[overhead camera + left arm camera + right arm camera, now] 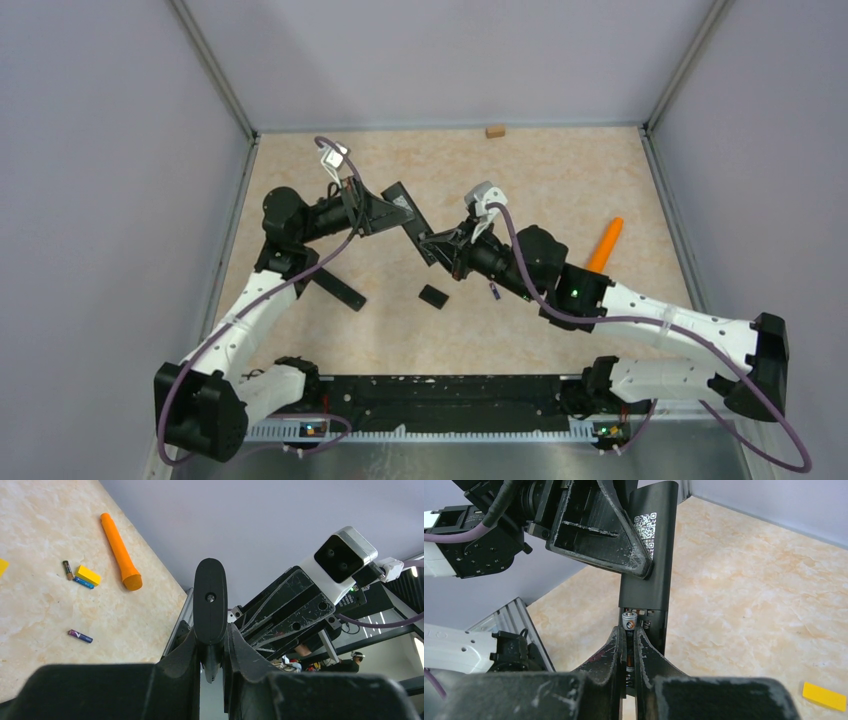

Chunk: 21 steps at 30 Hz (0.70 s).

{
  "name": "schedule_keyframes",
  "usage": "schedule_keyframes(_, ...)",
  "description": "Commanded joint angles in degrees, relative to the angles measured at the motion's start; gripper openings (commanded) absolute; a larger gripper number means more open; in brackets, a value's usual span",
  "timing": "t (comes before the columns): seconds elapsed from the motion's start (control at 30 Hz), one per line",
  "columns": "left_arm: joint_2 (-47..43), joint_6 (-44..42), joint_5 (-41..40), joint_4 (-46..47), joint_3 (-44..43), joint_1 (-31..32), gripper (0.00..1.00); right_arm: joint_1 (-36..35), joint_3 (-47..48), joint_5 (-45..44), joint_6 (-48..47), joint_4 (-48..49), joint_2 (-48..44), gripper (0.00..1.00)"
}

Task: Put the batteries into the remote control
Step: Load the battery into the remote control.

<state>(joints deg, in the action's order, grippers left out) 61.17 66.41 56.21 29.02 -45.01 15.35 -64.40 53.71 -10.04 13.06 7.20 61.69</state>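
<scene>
My left gripper [383,213] is shut on the black remote control [405,212] and holds it above the table; in the left wrist view the remote [210,602] stands on edge between the fingers of that gripper [212,637]. My right gripper [629,634] is shut and empty next to a battery [629,621] with a white end, which sits at the open compartment at the near end of the remote [651,555]. In the top view the right gripper [441,250] meets the remote's lower end. More batteries lie on the table [80,636], [67,570], [83,583].
A small black cover [433,295] and a long black bar [337,288] lie on the table below the grippers. An orange cone-shaped stick [605,245] lies at the right, with a yellow block [88,575] near it. A tan block [494,131] sits by the back wall.
</scene>
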Motion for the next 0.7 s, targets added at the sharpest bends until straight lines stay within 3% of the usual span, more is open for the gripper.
schedule_keyframes(0.0,0.19,3.42,1.48,4.97,-3.32,0.03,0.00,-0.75,2.93,0.03,-0.75,-1.96,1.23,0.06)
schedule_keyframes(0.2,1.04,3.90,2.23,3.59,-4.21,-0.06,0.00,-0.81,5.05,-0.08,-1.18,-4.29,1.47,0.20)
schedule_keyframes(0.43,1.08,3.37,2.16,2.85,-4.56,-0.07,0.00,-0.77,6.91,-0.44,-0.04,-5.18,1.65,0.26)
schedule_keyframes(0.67,0.82,-0.15,0.92,-0.60,-4.65,-0.06,0.00,-0.79,8.50,1.23,4.13,-5.17,1.31,0.51)
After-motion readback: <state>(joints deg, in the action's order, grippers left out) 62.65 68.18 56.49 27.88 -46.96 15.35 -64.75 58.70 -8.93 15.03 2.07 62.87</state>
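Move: The battery sits between the right hand's closed fingertips, about 1 cm ahead and 1 cm left of the hand point and level with it, already in the remote's open bay. The loose battery cover lies on the table some 27 cm below, 2 cm to the right, neither ahead nor back; a spare battery is 17 cm right and 2 cm ahead, a yellow block 14 cm right and 18 cm ahead. From the left hand, the battery is about 5 cm back, 4 cm right and 3 cm lower. The battery is let go in the bay: the right fingers, shut around it, spread to nearly half open, at first almost in place. While still opening, the right hand rises about 1.5 cm and eases slightly back and left, barely turning. The left hand keeps its pinch on the remote's other end and holds it nearly still. ##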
